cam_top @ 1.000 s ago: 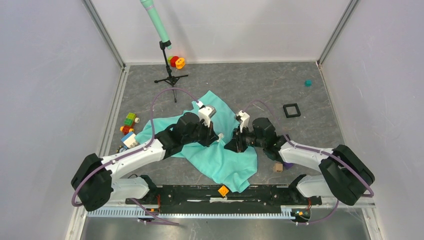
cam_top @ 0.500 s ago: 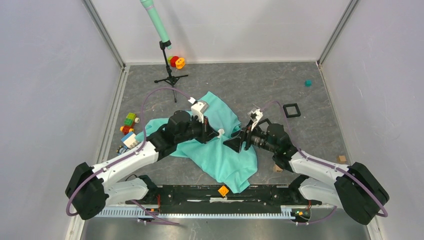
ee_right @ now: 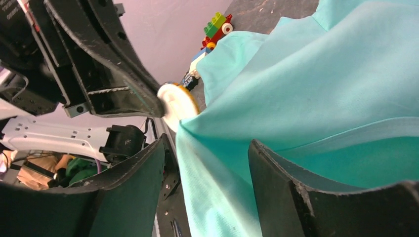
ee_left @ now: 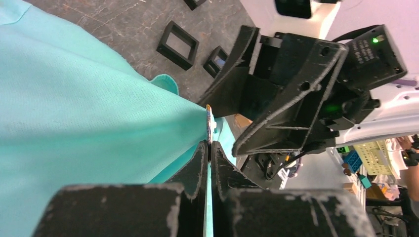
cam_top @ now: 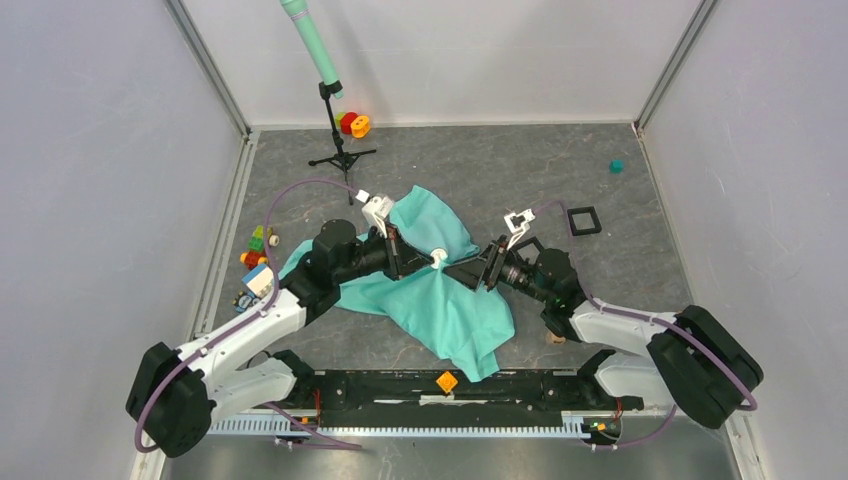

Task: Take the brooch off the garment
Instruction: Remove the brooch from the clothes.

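Observation:
The garment (cam_top: 455, 315), a turquoise T-shirt, lies crumpled mid-table and is pulled up into a tent. At its peak sits the brooch (cam_top: 440, 258), a small white disc with an orange rim (ee_right: 177, 104), edge-on in the left wrist view (ee_left: 209, 123). My left gripper (cam_top: 424, 258) comes in from the left and is shut (ee_left: 210, 146) on the brooch's edge. My right gripper (cam_top: 472, 270) faces it from the right, open. Its fingers (ee_right: 276, 168) straddle the cloth ridge (ee_right: 321, 74) just below the brooch without pinching it.
A black square frame (cam_top: 583, 220) lies right of the shirt, with a teal piece (cam_top: 616, 166) far right. A tripod stand (cam_top: 340, 155) and red and orange rings (cam_top: 354, 124) are at the back. Toy bricks (cam_top: 258, 262) are left, a wooden block (cam_top: 555, 336) is near the right arm.
My right gripper went from shut to open and now straddles the cloth. My left arm rose, lifting the brooch and tenting the shirt a little higher.

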Tool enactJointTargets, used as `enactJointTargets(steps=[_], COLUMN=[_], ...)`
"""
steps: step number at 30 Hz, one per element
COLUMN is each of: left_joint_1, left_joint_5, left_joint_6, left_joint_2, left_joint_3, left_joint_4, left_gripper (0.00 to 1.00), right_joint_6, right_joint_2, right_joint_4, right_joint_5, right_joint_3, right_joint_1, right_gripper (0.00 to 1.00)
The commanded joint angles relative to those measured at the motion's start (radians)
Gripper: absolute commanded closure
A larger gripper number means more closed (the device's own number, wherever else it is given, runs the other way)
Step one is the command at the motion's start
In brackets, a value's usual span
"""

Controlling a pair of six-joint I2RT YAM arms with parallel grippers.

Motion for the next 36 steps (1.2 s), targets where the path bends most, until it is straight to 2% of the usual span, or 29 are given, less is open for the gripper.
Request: enactJointTargets(steps=[1,4,9,13,16,30,36], left_joint_1=[0.012,0.013,0.014,0.014,0.014,0.014,0.016], left_joint_5=[0.073,0.093,0.105,0.098,0.099,0.104,0.117], left_joint_6=[-0.069,-0.069,-0.077,-0.075,-0.076,-0.07,-0.065], left_joint_2=[-0.048,-0.04,-0.04,-0.045,-0.043,-0.041,-0.031], left_joint_3=[-0.026,-0.025,-0.044,-0.044,-0.041,-0.022,-0.012], left_joint_4=[0.118,0.123,0.158,0.159,0.158,0.146,0.137], left_gripper=[0.98,0.98,0.98,0.98,0.98,0.98,0.98], right_joint_6=[0.109,0.165,0.215,0.217,0.214,0.217,0.185], right_joint_2=[0.029,0.056,0.098,0.103,0.107,0.15,0.166], right_joint_4=[0.144,0.231,0.322,0.329,0.324,0.351,0.294], right_joint_5=[0.043,0.029,0.001,-0.003,-0.005,-0.035,-0.026], right_joint_3=[0.008,0.006,0.018,0.017,0.014,0.016,0.029], right_joint_1=[-0.002,-0.002,-0.001,-0.001,-0.001,0.002,0.015], right_gripper=[0.32,0.37,0.51,0.56,0.64,0.75,0.78])
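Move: The brooch, gripped by its rim and still fixed to the lifted garment, sits at the left hand's fingertips, about 1 cm ahead and 2 cm right of the hand point. The cloth right behind the brooch's white back lies about 1 cm ahead, 2 cm left and 2 cm above the open right fingers, with the brooch 2 cm ahead, 3 cm left and 2 cm above. On the table, 17 cm below, a black frame is some 17 cm right and 4 cm ahead. The cloth beside the brooch's white back is taken between the right fingers: the right hand rises about 3 cm, edges 1 cm left, and its fingers tip upward by some 10 degrees while closing from wide open to about a quarter, beginning to pinch the fold. The left hand keeps its grip on the brooch's rim, shifting only about 1 cm back and up. ##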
